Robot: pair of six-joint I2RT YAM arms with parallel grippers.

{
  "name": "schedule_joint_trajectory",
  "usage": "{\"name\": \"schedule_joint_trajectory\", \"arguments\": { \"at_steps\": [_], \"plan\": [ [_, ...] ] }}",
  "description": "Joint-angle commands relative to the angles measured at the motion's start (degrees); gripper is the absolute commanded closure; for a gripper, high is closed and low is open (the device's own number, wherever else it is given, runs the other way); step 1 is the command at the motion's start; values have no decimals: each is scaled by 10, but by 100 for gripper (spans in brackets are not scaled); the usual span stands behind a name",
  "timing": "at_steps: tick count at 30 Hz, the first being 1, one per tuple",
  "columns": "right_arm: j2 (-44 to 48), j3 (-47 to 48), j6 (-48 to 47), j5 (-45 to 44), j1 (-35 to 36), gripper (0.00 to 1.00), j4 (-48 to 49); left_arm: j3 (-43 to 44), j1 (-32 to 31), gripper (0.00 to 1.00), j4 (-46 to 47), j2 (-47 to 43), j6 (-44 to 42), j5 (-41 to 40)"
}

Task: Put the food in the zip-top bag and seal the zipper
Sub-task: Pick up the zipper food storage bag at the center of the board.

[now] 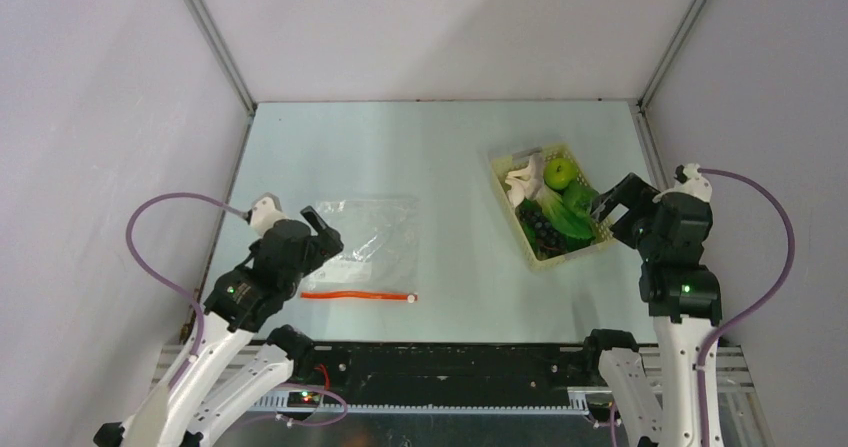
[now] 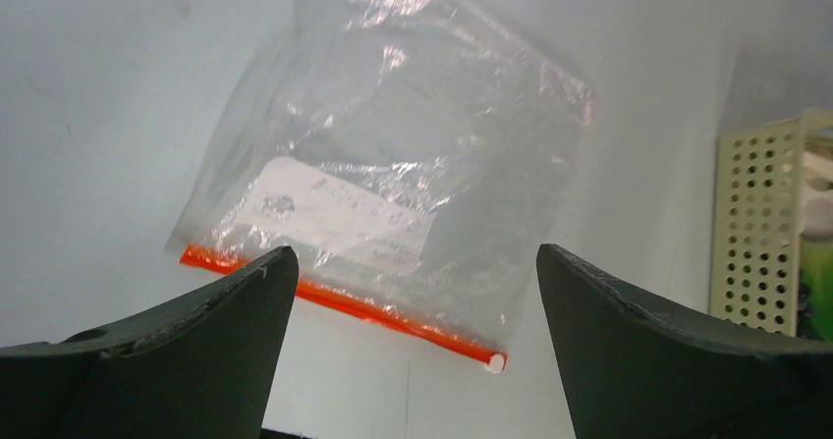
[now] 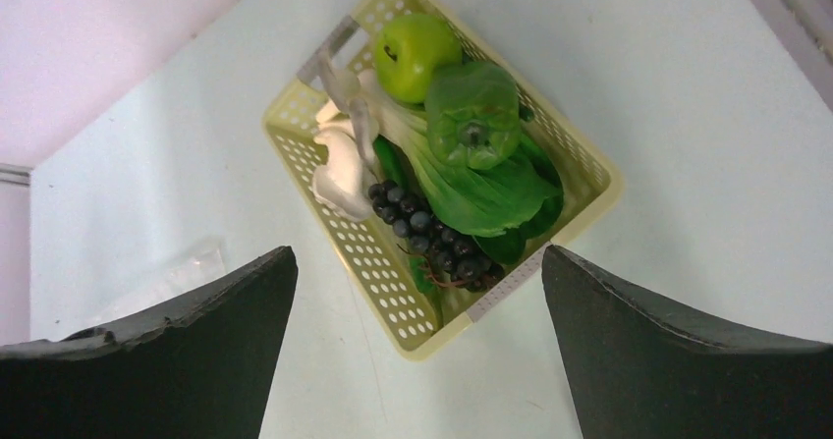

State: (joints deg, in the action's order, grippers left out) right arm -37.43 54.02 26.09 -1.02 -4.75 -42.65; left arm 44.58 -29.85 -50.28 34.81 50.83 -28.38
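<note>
The clear zip-top bag (image 1: 368,229) lies flat on the table, its orange-red zipper (image 1: 355,295) along the near edge with the white slider (image 1: 410,298) at the right end. It also shows in the left wrist view (image 2: 403,154), zipper (image 2: 344,301), slider (image 2: 495,363). My left gripper (image 1: 322,224) is open and empty at the bag's left edge. The food lies in a pale yellow basket (image 3: 373,257): green apple (image 3: 415,54), green pepper (image 3: 472,113), bok choy (image 3: 481,198), white mushrooms (image 3: 339,169), dark grapes (image 3: 432,238). My right gripper (image 1: 612,205) is open and empty at the basket's right edge.
The basket (image 1: 503,195) stands at the right of the table, its corner visible in the left wrist view (image 2: 761,233). Grey walls enclose the table at the back and sides. The arm bases and a black rail run along the near edge.
</note>
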Motion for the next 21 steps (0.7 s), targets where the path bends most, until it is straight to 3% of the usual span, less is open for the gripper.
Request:
{"name": "schedule_joint_trajectory", "arguments": {
  "at_steps": [1, 6, 10, 16, 21],
  "plan": [
    [31, -18, -14, 37, -2, 0, 56, -45, -1, 2, 7, -6, 50, 38],
    [53, -69, -33, 250, -1, 0, 180, -76, -1, 2, -16, -10, 77, 43],
    [23, -73, -26, 323, 4, 0, 195, -108, -2, 2, 8, -16, 89, 86],
    [-18, -72, -29, 332, 27, 0, 169, -195, -23, 2, 129, 43, 190, 173],
    [-10, -75, -41, 305, 38, 0, 147, -223, -61, 2, 191, 49, 312, 122]
  ]
}}
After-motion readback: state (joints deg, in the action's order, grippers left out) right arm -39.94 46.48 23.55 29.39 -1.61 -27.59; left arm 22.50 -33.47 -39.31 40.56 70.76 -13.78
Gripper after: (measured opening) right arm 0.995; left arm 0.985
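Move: The zipper food storage bag lies flat, its middle about 9 cm ahead of the left hand, 6 cm to its right and 19 cm below. Its orange zipper strip runs crosswise with its middle some 2 cm back and 5 cm right of that hand; the white slider is 2 cm back and 18 cm right. From the right hand, the bag's middle is about 6 cm ahead, 54 cm left and 26 cm below, and the food basket 16 cm ahead, 10 cm left and 22 cm below. Bring the open left gripper down about 14 cm towards the bag's orange zipper strip, easing some 5 cm right and a little back, while tipping the fingers further down and rolling the hand's left side lower. Meanwhile sweep the open right hand about 10 cm left, swinging it some 30 degrees counter-clockwise so it comes round towards the bag. ##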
